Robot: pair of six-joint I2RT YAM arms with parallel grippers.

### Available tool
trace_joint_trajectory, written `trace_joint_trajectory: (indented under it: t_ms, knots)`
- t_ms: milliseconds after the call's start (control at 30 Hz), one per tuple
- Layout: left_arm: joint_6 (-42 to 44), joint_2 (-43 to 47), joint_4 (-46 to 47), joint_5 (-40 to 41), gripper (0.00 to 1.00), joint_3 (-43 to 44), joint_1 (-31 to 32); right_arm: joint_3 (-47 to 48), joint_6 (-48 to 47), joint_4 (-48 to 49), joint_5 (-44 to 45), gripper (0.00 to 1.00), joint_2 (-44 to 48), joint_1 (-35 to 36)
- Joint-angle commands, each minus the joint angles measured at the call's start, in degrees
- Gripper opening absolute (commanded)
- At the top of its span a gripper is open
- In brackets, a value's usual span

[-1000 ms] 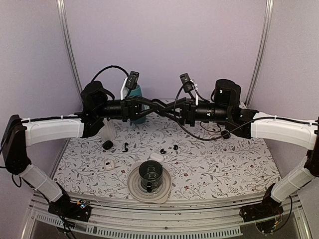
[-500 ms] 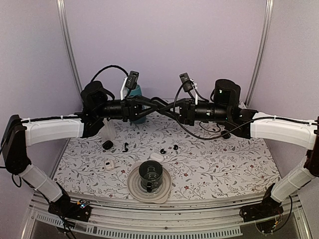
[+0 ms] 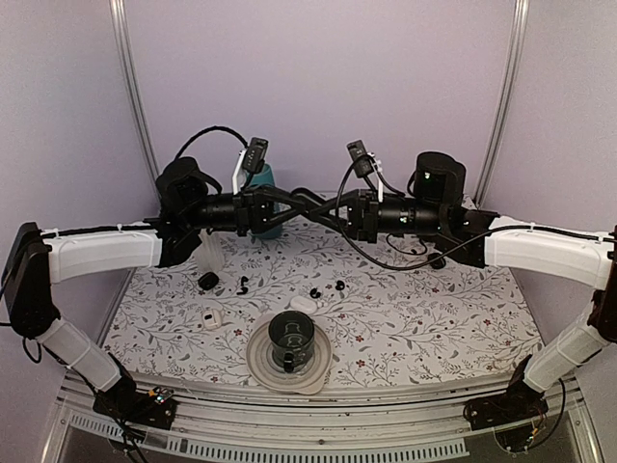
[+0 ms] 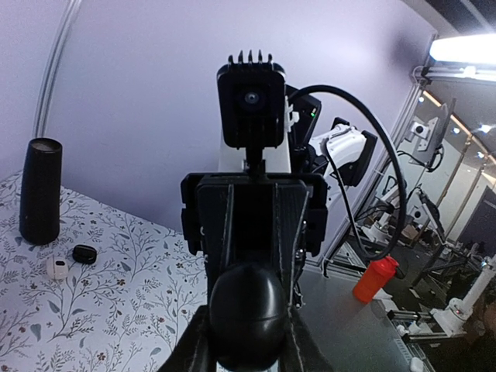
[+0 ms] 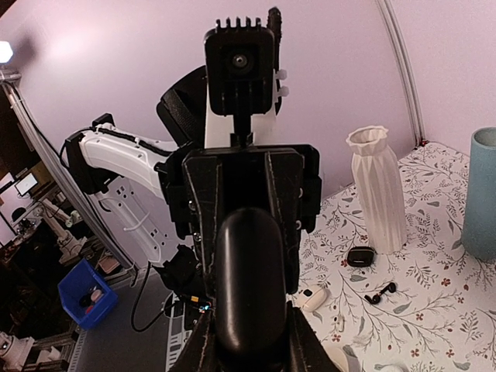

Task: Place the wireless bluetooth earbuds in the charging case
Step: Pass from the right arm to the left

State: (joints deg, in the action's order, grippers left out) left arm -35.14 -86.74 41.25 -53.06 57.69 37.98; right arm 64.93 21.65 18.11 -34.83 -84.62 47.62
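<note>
Both grippers meet high above the table's middle, and each is shut on the same black oval charging case. In the left wrist view the case (image 4: 248,314) shows its end, with a seam across it, inside my left gripper (image 4: 248,322). The right wrist view has it as a long glossy pod (image 5: 249,283) in my right gripper (image 5: 249,294). From above, the crossed fingers of the left gripper (image 3: 313,204) and right gripper (image 3: 304,201) partly hide the case. Tiny black earbuds lie on the floral cloth: one (image 3: 243,285) to the left, two (image 3: 315,292) (image 3: 339,286) near the middle.
A dark cup on a round plate (image 3: 258,362) stands near the front. A small black pod (image 3: 207,281), a white case (image 3: 303,303) and a white piece (image 3: 211,318) lie nearby. A white vase (image 5: 380,190) and a teal vase (image 3: 267,183) stand at the back left.
The grippers stay joined in mid-air; neither has shifted. Nothing on the table has moved.
</note>
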Motion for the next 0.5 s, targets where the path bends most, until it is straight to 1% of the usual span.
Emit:
trace_joint_trajectory:
  t_ms: [0,33,100,133,167,300,467]
  knots:
    - [0.9,0.7,0.2,0.5,0.00,0.1,0.1,2.5,-0.6,-0.3,1.4,0.20,-0.1,0.2]
    - [1.1,0.8,0.4,0.4,0.00,0.0,0.1,2.4,-0.6,-0.5,2.1,0.27,0.1,0.1]
    - [1.4,1.3,0.9,0.1,0.00,-0.8,0.1,2.4,-0.5,-1.0,3.9,0.35,0.5,0.0]
    - [1.5,1.5,1.5,0.0,0.00,-1.2,0.1,2.2,-0.4,-1.1,5.2,0.43,0.7,-0.1]
    - [1.6,1.8,1.9,-0.4,0.00,-1.6,0.1,2.0,-0.1,-1.1,6.2,0.47,1.0,-0.5]
    - [1.7,2.4,3.3,-1.4,0.00,-2.5,0.1,1.3,1.0,-1.3,7.9,0.52,1.6,-1.5]
    - [1.6,2.8,5.2,-2.5,0.00,-3.2,0.1,1.2,1.3,-2.3,9.2,0.54,1.6,-2.0]
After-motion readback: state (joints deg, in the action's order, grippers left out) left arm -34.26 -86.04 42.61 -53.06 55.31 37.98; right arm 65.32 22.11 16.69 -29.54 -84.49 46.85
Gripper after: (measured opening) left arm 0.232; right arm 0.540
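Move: The black charging case is pinched between my two hands high over the table, its middle about 2 cm to the right of my left hand's point and 2 cm to the left of my right's. From my right hand, the nearer loose earbud lies some 5 cm ahead, neither left nor right; the other is about 7 cm ahead and 6 cm right; a white oval case is 1 cm ahead and 3 cm left, all roughly 31 cm below. I spread my right fingers from their pinch to about half open, giving up their two-sided grip on the charging case. As they part, my right hand shifts about 2 cm forward, edging slightly right and turning some 5 degrees clockwise, its rear finger staying close beside the case. My left hand keeps its pinch and sinks about 1 cm. ##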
